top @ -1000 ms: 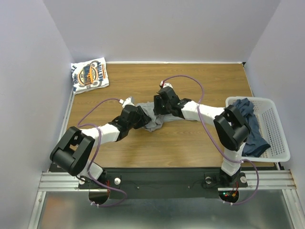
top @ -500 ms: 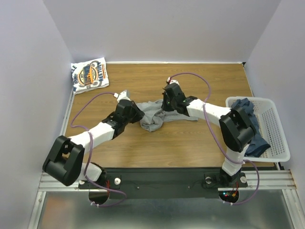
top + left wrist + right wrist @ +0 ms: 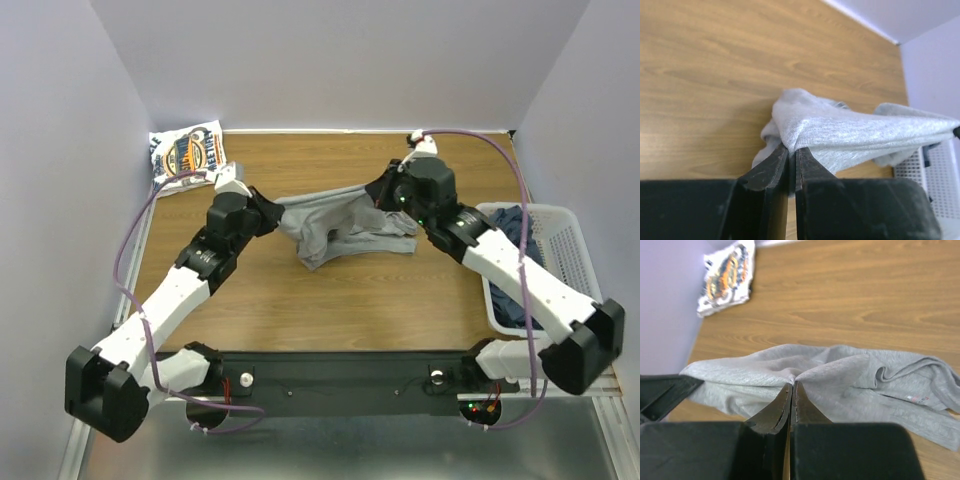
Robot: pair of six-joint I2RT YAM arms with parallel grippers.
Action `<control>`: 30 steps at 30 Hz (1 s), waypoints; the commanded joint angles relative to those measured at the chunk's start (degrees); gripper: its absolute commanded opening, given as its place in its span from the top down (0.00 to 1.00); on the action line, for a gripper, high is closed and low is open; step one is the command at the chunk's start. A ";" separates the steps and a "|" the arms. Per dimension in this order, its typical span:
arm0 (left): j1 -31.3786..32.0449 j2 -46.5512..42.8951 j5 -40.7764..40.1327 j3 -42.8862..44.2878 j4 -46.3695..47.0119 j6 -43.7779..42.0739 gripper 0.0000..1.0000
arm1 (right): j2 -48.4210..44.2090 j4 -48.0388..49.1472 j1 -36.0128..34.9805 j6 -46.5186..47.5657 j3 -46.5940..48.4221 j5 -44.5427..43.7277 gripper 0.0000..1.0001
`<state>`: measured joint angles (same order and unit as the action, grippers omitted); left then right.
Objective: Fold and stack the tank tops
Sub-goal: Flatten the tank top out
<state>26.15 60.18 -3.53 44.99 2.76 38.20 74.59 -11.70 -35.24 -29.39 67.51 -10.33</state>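
A light heather grey tank top [image 3: 340,225] hangs stretched between my two grippers above the middle of the table, its lower part sagging onto the wood. My left gripper [image 3: 272,212] is shut on its left edge; in the left wrist view the grey tank top [image 3: 855,132] bunches at the left gripper [image 3: 791,149]. My right gripper [image 3: 385,196] is shut on the right edge, where the right gripper [image 3: 792,385] pinches a fold of the grey tank top [image 3: 840,380]. A folded white tank top with a blue-and-orange logo [image 3: 188,157] lies at the far left corner. Dark slate-blue tank tops [image 3: 520,240] sit in the basket.
A white plastic mesh basket [image 3: 585,255] stands at the table's right edge, partly behind my right arm. Walls close in on the left, back and right. Bare wood [image 3: 350,300] shows in front of the grey tank top.
Both grippers closed on the grey tank top and moved apart and away from me, lifting and stretching it out from a crumpled heap. Both arms have extended.
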 commanded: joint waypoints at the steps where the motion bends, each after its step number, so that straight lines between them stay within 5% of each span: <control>1: -1.28 -3.93 -5.17 6.67 -2.68 -4.96 1.00 | -5.06 -3.23 0.79 3.54 4.54 -4.96 1.00; 7: -5.05 4.03 -3.07 23.98 -3.56 -6.20 1.00 | 3.34 -6.31 1.14 9.78 21.85 -9.43 1.00; 11: -9.27 14.67 2.28 39.08 -0.13 -6.20 1.00 | 13.99 -6.93 7.28 9.97 38.28 -4.72 1.00; 16: -12.35 31.03 11.95 68.78 -4.85 -8.31 1.00 | 23.75 -8.42 10.63 11.98 62.26 -1.72 1.00; 20: -12.44 34.65 13.29 80.68 -11.62 -10.60 1.00 | 22.80 -8.51 10.55 13.39 63.73 -2.94 1.00; 26: -12.44 26.75 13.89 59.73 -9.63 -8.06 1.00 | 11.04 -11.05 10.63 10.24 41.48 -5.05 1.00; 30: -11.92 20.17 19.34 33.58 -3.75 -3.66 1.00 | 1.19 -12.73 10.63 2.95 11.18 -4.27 1.00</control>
<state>15.70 84.25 15.70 94.59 -5.58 32.10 80.99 -20.38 -26.20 -22.20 96.47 -9.39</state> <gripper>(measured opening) 0.174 0.012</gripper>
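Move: Both hands already hold the grey tank top, its top edge taut between them. Its loose body on the table lies about 13 cm right, 4 cm back and 18 cm below the left hand; from the right hand, some 5 cm left, 7 cm back and 21 cm down. The printed bag sits roughly 23 cm left of the left hand and 14 cm ahead; the basket is some 34 cm right of the right hand and 12 cm back, both far below. Both hands keep their grip, fling the tank top up some 25 cm and forward, then down and back. ##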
